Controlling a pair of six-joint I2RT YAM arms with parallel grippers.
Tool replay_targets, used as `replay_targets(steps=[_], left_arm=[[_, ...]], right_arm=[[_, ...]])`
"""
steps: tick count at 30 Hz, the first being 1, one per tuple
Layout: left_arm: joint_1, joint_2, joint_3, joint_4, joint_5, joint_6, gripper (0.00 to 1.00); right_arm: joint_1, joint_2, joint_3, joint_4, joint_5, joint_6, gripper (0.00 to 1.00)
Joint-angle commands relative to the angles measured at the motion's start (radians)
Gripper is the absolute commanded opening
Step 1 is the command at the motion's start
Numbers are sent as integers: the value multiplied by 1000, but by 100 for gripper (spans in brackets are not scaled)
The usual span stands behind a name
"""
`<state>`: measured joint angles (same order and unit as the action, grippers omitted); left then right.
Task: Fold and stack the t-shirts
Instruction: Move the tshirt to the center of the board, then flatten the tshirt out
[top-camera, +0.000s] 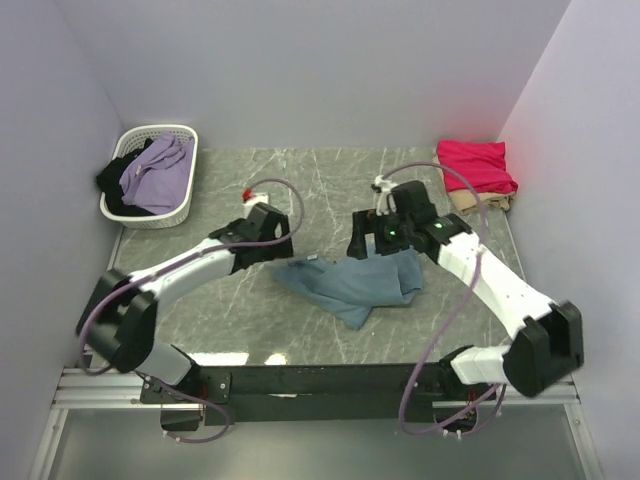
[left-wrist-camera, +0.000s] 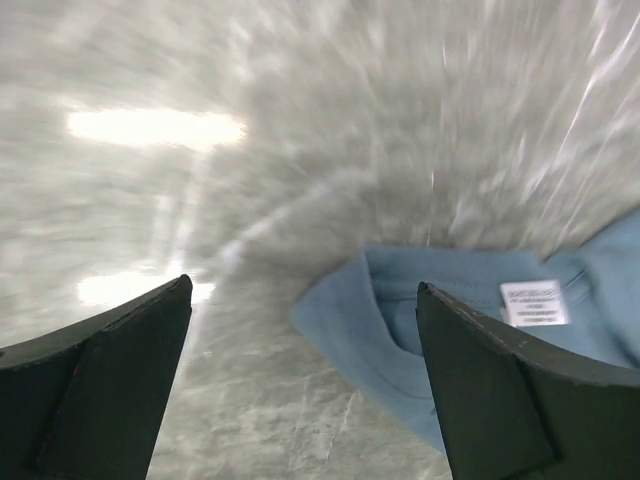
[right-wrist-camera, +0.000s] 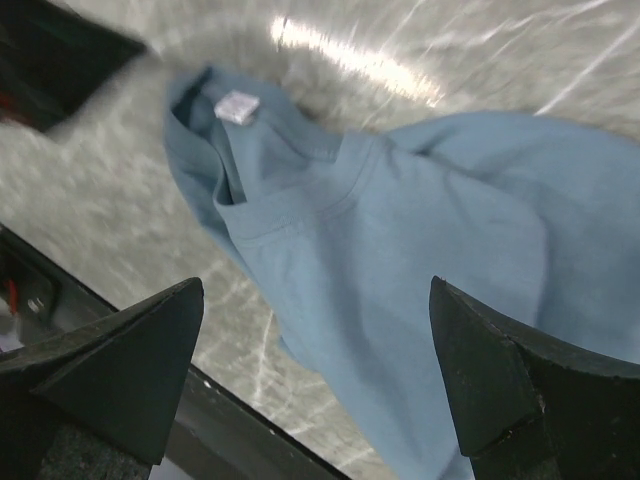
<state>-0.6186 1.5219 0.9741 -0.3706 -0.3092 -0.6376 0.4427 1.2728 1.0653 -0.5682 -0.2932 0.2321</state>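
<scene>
A dusty teal-blue t-shirt (top-camera: 350, 285) lies crumpled on the grey marble table (top-camera: 300, 180), between the two arms. My left gripper (top-camera: 272, 245) hovers at its left end, open, above the collar (left-wrist-camera: 400, 310) and white label (left-wrist-camera: 533, 302). My right gripper (top-camera: 365, 245) is open over the shirt's upper middle; the right wrist view shows blue cloth (right-wrist-camera: 400, 250) below the spread fingers (right-wrist-camera: 520, 390), apart from them. A folded crimson-pink t-shirt (top-camera: 475, 165) rests on a pale beige one (top-camera: 482, 203) at the back right.
A white slatted basket (top-camera: 118, 210) at the back left holds purple (top-camera: 155, 175) and black (top-camera: 115, 180) clothes. Lilac walls close in the table on three sides. The black front rail (right-wrist-camera: 230, 420) runs along the table's near edge.
</scene>
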Motion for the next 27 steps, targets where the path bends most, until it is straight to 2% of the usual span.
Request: replay_targets(steps=[1,11,15,19,27], left_arm=[[39,-156,-72,15,-105,-94,99],[88,-390,-213,16,-169,-183,99],[118,-408,-216,-1,-172,-181,100],[131,-442,-229,-19,-205,-200,99],[155,-615,-273,-34,-272,-237,99]], right_arm=[[71,129,84,-44,6,-74,100],[284,394,265,-58,196,-198,100],[350,480,375,-76,245,-255,100],[381,559,427,-64,233,-301,100],[412,688,536,-59,184,-387,100]])
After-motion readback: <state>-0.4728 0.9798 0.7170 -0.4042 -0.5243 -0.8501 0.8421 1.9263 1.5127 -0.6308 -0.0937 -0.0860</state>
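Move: The bunched left end of the blue t-shirt, which my open right hand goes for, lies about 15 cm to its left, nearly level in reach and some 15 cm below. The shirt's white label is about 12 cm left and 3 cm farther out; the shirt's middle is only 3 cm left and 4 cm back. From my empty left hand, that left end is some 4 cm right, 2 cm back and 7 cm below. I carry my right hand about 15 cm left and 10 cm down over the shirt to its left end, sinking, levelling off, then sinking again, while the wrist turns some 30 degrees counter-clockwise and the fingers, still wide open, come to point more steeply down. My left hand, also staying open, clears the way: about 11 cm left, 7 cm up and slightly back, tipping up and turning counter-clockwise. ##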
